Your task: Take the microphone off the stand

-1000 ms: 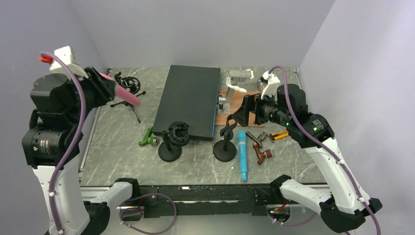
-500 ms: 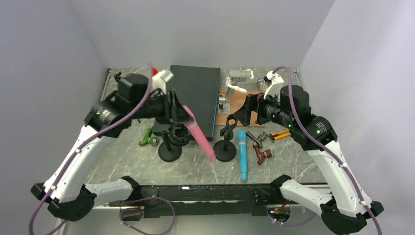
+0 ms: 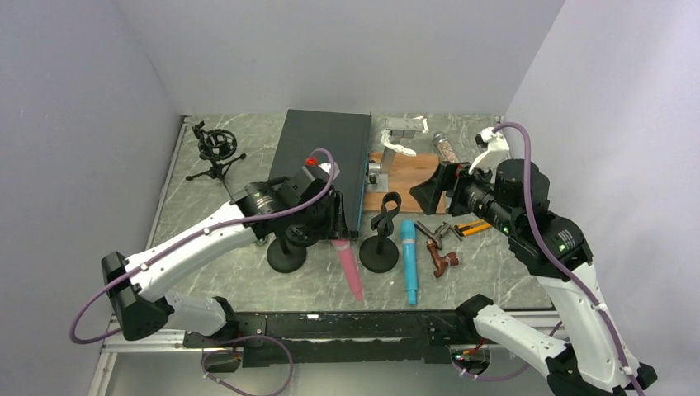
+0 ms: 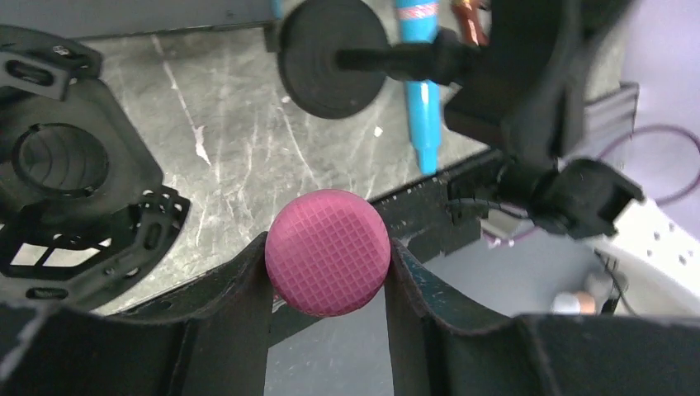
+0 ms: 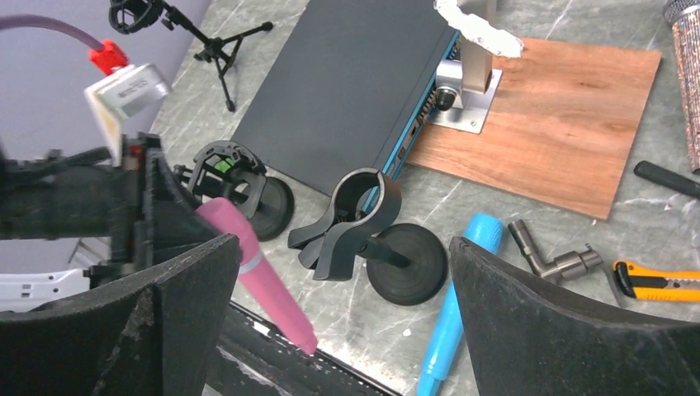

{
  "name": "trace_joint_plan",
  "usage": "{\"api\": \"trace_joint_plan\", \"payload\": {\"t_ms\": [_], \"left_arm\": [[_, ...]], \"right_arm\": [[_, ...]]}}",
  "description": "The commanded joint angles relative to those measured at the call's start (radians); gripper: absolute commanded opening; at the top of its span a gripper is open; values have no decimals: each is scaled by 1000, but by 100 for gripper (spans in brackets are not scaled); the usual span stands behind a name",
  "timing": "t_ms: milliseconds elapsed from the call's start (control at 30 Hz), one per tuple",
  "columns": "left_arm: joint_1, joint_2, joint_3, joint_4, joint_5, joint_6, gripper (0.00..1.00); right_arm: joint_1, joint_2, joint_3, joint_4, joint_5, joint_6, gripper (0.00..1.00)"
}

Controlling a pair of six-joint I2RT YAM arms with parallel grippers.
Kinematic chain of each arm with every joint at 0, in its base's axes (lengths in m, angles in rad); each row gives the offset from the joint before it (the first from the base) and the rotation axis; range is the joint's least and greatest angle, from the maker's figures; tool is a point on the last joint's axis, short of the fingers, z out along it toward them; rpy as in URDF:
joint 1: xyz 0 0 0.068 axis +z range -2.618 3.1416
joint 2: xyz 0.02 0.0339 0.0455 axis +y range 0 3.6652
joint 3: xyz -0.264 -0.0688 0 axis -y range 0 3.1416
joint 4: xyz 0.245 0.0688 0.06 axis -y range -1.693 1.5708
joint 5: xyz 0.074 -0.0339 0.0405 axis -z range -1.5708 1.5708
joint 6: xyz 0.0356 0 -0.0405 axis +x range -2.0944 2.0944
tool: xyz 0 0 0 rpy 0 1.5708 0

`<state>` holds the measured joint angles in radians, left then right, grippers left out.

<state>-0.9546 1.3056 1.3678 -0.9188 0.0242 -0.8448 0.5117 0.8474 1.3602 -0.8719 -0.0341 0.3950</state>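
My left gripper point(image 3: 334, 227) is shut on a pink microphone point(image 3: 349, 268), gripping its mesh head point(image 4: 328, 252) between both fingers; the handle slants down toward the table's near edge, between two stands. It also shows in the right wrist view point(image 5: 260, 280). A black clip stand point(image 3: 380, 247) with a round base stands empty just right of it. A second black stand point(image 3: 289, 243) with a ring holder stands empty to its left. A blue microphone point(image 3: 409, 260) lies flat right of the clip stand. My right gripper point(image 5: 342, 322) is open and empty, raised above the wooden board point(image 3: 404, 177).
A black flat box point(image 3: 318, 169) lies behind the stands. A small tripod with shock mount point(image 3: 215, 148) stands at the back left. A brown tool point(image 3: 442, 260), a metal elbow point(image 5: 553, 256) and an orange knife point(image 3: 472, 227) lie at the right. A green piece point(image 3: 246, 233) lies left.
My left arm has swung from high at the far left down to the table's middle, carrying the pink microphone. The right gripper has drawn back a little to the right.
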Motion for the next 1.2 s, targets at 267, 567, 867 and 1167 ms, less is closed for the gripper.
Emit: {"api": "trace_joint_plan", "payload": {"t_ms": [267, 567, 867, 1167], "left_arm": [[47, 66, -170, 198, 44, -464, 0], [21, 137, -261, 284, 60, -648, 0], [18, 151, -214, 177, -14, -628, 15], [24, 143, -125, 149, -62, -529, 84]], "right_arm": [[-2, -63, -57, -8, 52, 172, 100], [-1, -83, -79, -30, 44, 214, 100], [0, -107, -75, -58, 57, 228, 100], [-1, -93, -78, -36, 42, 224, 100]]}}
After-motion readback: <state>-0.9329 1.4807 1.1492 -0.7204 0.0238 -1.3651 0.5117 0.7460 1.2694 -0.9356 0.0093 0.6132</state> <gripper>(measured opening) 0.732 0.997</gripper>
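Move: The left hand still grips the pink microphone in the air; the bare table it is bound for lies about 4 cm back, 5 cm right and 14 cm below. The right stand's middle is level with the hand point, some 10 cm right and 5 cm below; the left stand's is about 11 cm left, 1 cm ahead and 6 cm below. The blue microphone lies 18 cm right, 2 cm back. From the right hand, that bare patch is some 15 cm left, 8 cm back and 26 cm below. Still pinching the pink microphone, the left hand lowers it about 11 cm to the bare table between the two stands, easing a little to the right while the fingers tip further down and the wrist turns some 25 degrees counter-clockwise. It stops low, then its fingers open and let go of the microphone. The empty right hand eases back and down about 3 cm, staying wide open. ##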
